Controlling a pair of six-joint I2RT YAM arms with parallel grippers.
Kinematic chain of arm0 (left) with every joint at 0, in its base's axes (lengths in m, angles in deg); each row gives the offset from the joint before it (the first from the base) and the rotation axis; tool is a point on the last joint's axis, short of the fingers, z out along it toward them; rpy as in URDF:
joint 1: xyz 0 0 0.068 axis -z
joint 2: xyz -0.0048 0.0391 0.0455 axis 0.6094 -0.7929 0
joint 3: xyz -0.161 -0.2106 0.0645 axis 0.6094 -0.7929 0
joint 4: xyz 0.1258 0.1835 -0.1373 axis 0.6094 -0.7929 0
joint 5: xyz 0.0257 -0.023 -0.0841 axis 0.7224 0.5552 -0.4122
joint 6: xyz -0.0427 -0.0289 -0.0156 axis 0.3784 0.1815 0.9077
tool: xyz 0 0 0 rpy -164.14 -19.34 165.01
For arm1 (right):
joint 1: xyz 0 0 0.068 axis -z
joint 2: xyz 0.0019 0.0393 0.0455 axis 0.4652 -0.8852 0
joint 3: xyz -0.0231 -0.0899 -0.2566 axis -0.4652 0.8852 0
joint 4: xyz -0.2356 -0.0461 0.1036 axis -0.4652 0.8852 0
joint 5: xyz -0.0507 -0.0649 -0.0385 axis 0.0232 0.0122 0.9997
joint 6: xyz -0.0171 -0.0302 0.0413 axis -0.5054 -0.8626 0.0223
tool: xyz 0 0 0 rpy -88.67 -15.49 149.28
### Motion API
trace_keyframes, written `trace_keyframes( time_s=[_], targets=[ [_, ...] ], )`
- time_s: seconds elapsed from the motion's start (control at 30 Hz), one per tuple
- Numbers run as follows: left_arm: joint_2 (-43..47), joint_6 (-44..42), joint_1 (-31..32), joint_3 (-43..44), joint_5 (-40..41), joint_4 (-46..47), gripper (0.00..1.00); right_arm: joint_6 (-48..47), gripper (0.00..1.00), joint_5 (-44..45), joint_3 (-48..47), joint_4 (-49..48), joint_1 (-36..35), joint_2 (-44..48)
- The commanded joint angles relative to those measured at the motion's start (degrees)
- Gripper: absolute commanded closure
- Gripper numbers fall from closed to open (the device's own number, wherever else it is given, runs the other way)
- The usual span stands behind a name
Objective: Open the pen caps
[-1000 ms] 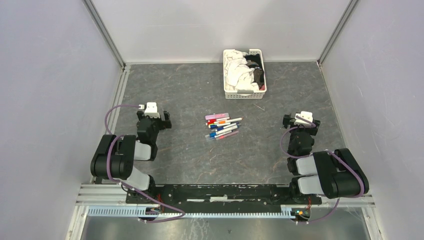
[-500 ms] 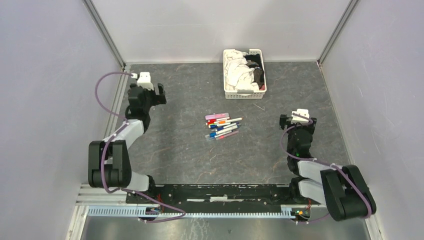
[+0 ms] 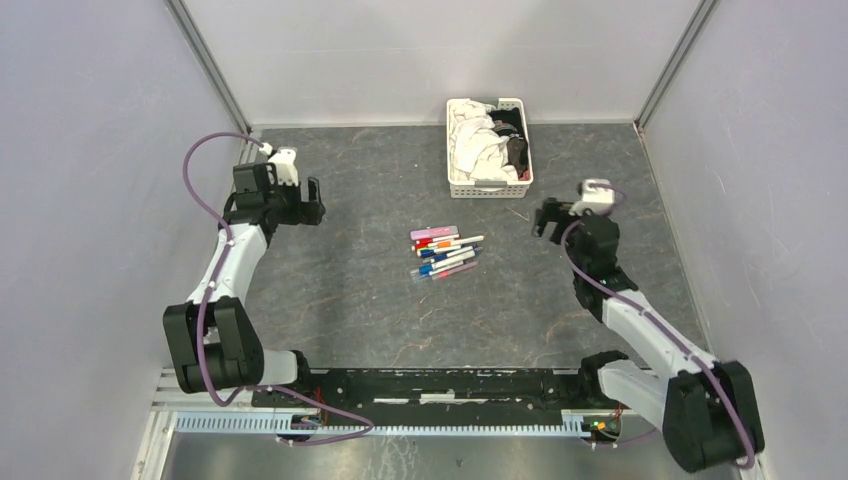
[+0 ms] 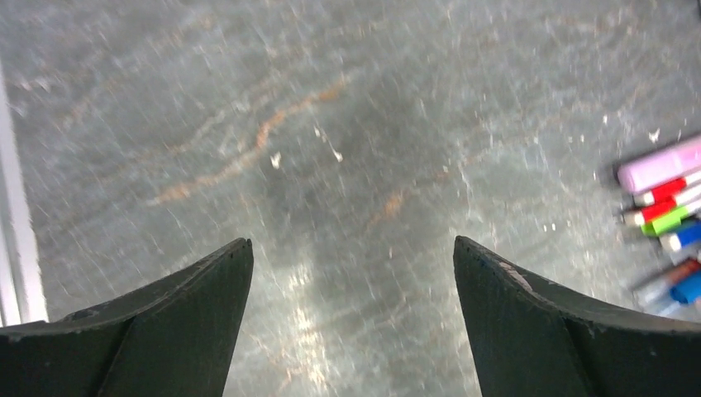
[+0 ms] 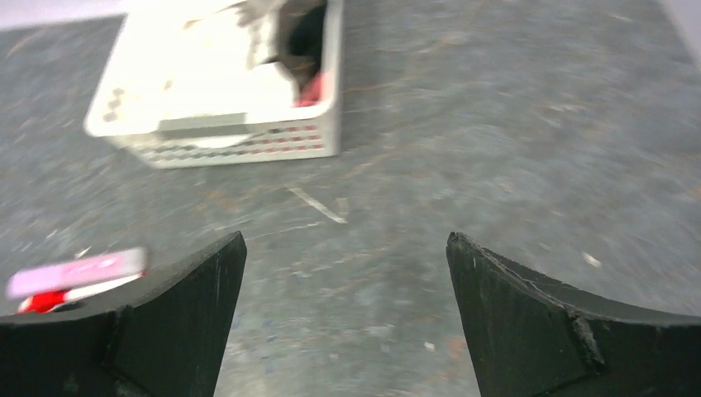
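Observation:
The pens (image 3: 446, 252) lie in a loose bundle on the dark grey mat at mid-table, mostly white barrels with coloured pen caps (image 4: 664, 191) on their ends. In the left wrist view they show at the right edge as pink, red, green and blue ends. My left gripper (image 3: 310, 203) hangs open to the left of the bundle, well apart from it; only bare mat lies between its fingers (image 4: 351, 241). My right gripper (image 3: 543, 217) is open to the right of the bundle, also over bare mat (image 5: 345, 236). A pink pen (image 5: 78, 272) shows beside its left finger.
A white slatted basket (image 3: 520, 185) of cloths stands at the back, beyond the pens, also in the right wrist view as the basket (image 5: 248, 142). Grey walls with metal rails close in the mat on the left, right and back. A small white scrap (image 5: 317, 206) lies near the basket.
Both arms have risen a little. The left gripper went up and left, then turned towards the pens. The right gripper swung up and left towards the pens. The pens have not moved.

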Motion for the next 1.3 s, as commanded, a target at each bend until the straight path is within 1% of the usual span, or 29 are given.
trace_keyframes(
  time_s=[0.0, 0.07, 0.13, 0.2, 0.3, 0.37, 0.5, 0.67, 0.9, 1.13, 1.23, 1.27],
  targets=[
    [3.47, -4.57, -0.92, 1.44, -3.19, -8.70, 0.05, -5.55, 0.02, -7.15, -10.92, 9.19, -7.30, -8.19],
    [4.40, -4.61, -1.10, 1.42, -3.53, -10.04, 0.05, -9.41, 0.02, -11.52, -16.18, 11.40, -10.71, -14.12],
    [5.54, -4.62, -1.20, 1.63, -3.63, -11.34, 0.06, -13.53, 0.02, -13.28, -22.89, 14.73, -14.40, -20.65],
    [6.34, -4.81, -1.21, 1.76, -4.11, -12.46, 0.06, -17.48, 0.02, -16.81, -29.80, 18.23, -16.91, -27.45],
    [7.61, -5.11, -1.23, 1.81, -4.70, -13.77, 0.06, -21.40, 0.02, -20.45, -37.63, 21.33, -19.46, -36.50],
    [8.54, -5.53, -1.26, 1.65, -5.07, -14.46, 0.06, -22.91, 0.05, -22.13, -41.32, 23.53, -20.36, -40.63],
    [9.75, -6.28, -1.22, 1.68, -5.44, -15.45, 0.05, -23.81, 0.17, -26.06, -45.07, 22.77, -21.31, -46.22],
    [10.51, -7.59, -1.22, 1.70, -5.61, -16.65, 0.05, -24.48, 0.29, -27.43, -49.79, 23.32, -22.27, -51.89],
    [11.95, -8.64, -1.25, 1.69, -6.60, -17.73, 0.05, -25.27, 0.32, -28.83, -54.78, 25.25, -23.15, -57.73],
    [12.52, -8.97, -1.26, 2.56, -8.29, -18.62, 0.05, -26.19, 0.34, -31.53, -54.92, 26.65, -23.37, -60.48],
    [11.78, -9.55, -1.20, 2.49, -8.94, -18.51, 0.04, -26.58, 0.37, -30.40, -54.39, 26.78, -23.34, -61.23],
    [11.41, -9.64, -1.24, 2.56, -8.99, -18.41, 0.01, -26.59, 0.39, -29.97, -54.23, 26.78, -23.31, -61.38]
  ],
)
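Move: The pink pen lies about 30 cm to the right hand's left, 5 cm farther out and 16 cm below. The red pens are some 2 cm nearer than it, the blue-capped pens about 6 cm nearer and 3 cm to its right; the white basket stands roughly 18 cm beyond it and 13 cm to its right. From the left hand the pink pen is about 31 cm right, level, 14 cm below. Right hand sweeps about 28 cm left, 13 down to the pink pen, turning counter-clockwise, narrowing; left backs 7 cm. ##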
